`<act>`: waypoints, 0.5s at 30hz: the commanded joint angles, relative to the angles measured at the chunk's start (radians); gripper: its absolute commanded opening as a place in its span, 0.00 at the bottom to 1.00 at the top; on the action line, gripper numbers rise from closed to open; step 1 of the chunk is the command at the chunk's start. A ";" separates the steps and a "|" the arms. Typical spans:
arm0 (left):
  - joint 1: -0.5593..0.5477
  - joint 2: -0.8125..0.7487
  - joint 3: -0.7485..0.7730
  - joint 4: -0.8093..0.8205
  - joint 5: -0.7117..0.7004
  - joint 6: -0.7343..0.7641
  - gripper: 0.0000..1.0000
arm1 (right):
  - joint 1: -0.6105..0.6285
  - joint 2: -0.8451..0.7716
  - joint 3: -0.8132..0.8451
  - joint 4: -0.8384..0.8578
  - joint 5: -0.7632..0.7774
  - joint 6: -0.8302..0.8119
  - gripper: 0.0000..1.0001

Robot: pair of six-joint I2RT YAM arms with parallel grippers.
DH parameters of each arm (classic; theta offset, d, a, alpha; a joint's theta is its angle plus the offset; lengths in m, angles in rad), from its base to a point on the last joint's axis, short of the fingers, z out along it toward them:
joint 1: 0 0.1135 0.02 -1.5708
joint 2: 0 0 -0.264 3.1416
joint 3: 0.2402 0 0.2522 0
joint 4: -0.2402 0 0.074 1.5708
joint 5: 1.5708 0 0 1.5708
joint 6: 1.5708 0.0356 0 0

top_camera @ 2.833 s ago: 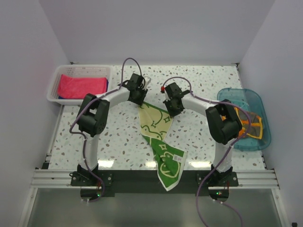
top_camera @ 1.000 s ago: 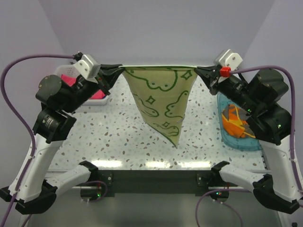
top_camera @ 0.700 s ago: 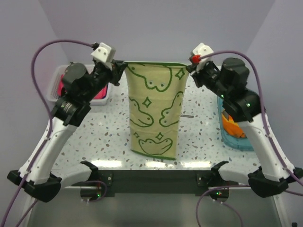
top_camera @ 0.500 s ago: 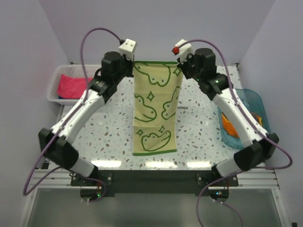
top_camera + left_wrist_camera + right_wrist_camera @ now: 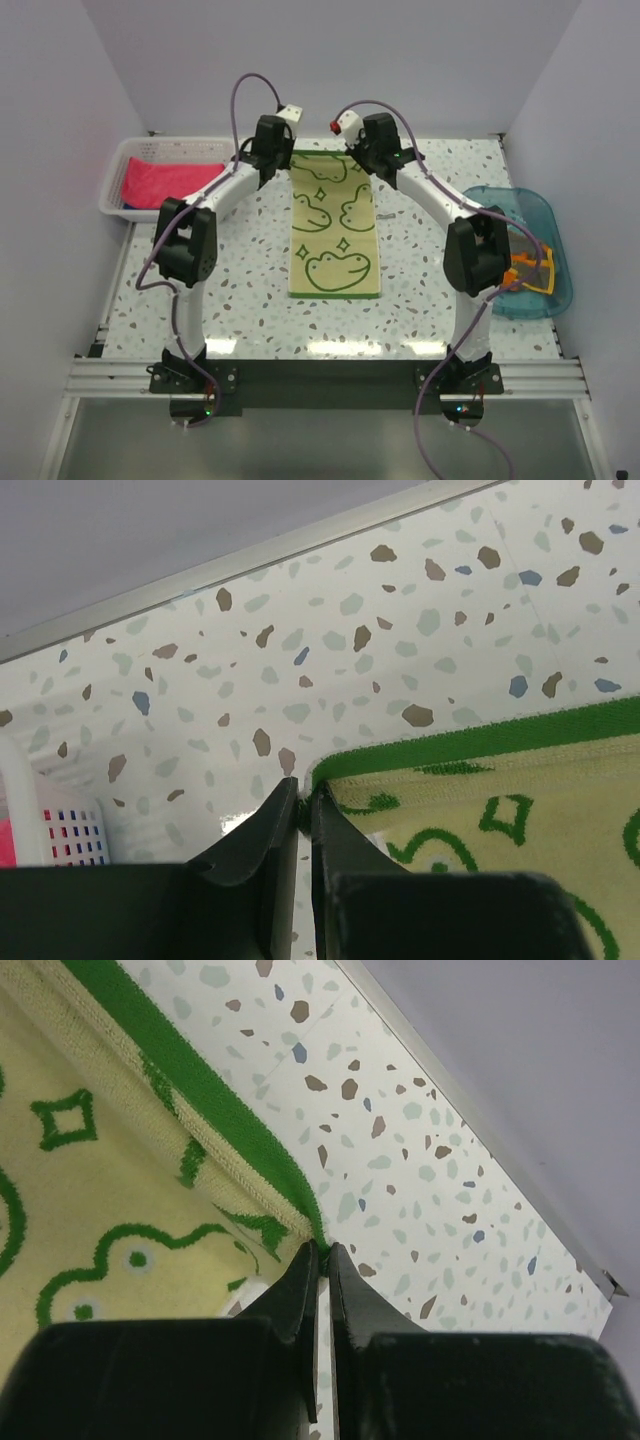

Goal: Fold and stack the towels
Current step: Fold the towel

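A yellow towel with green pattern and green edge (image 5: 333, 224) lies with its near part on the middle of the table, its far edge held up by both arms. My left gripper (image 5: 287, 157) is shut on the towel's far left corner (image 5: 318, 779), seen pinched between its black fingers (image 5: 302, 802). At the far right corner (image 5: 312, 1228) my right gripper (image 5: 358, 154) is shut on the green edge, the cloth caught between its tips (image 5: 320, 1253). A pink towel (image 5: 165, 182) lies in the white basket. An orange and dark towel (image 5: 528, 268) sits in the blue tub.
The white slotted basket (image 5: 118, 168) stands at the far left, its wall also showing in the left wrist view (image 5: 40, 815). The clear blue tub (image 5: 545, 215) sits at the right edge. The back wall runs close behind both grippers.
Both arms swung the hanging towel forward and down, then laid its near part on the table. The grippers are now up above the table at the far edge, still holding the corners.
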 commanded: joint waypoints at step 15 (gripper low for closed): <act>0.036 -0.405 -0.400 -0.032 0.264 -0.153 0.00 | -0.046 -0.250 -0.237 -0.261 -0.079 0.156 0.00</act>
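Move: Each hand already pinches a far corner of the green-and-cream towel. From the left hand, the towel's near hem is about 36 cm back, 11 cm right and 5 cm down; the white basket is some 32 cm left and 2 cm back. From the right hand, the near hem is about 35 cm back, 8 cm left and 6 cm down, with the blue bin roughly 38 cm right and 24 cm back. Still pinching, both hands draw the far hem back towards the near hem, left about 9 cm, right 7. ##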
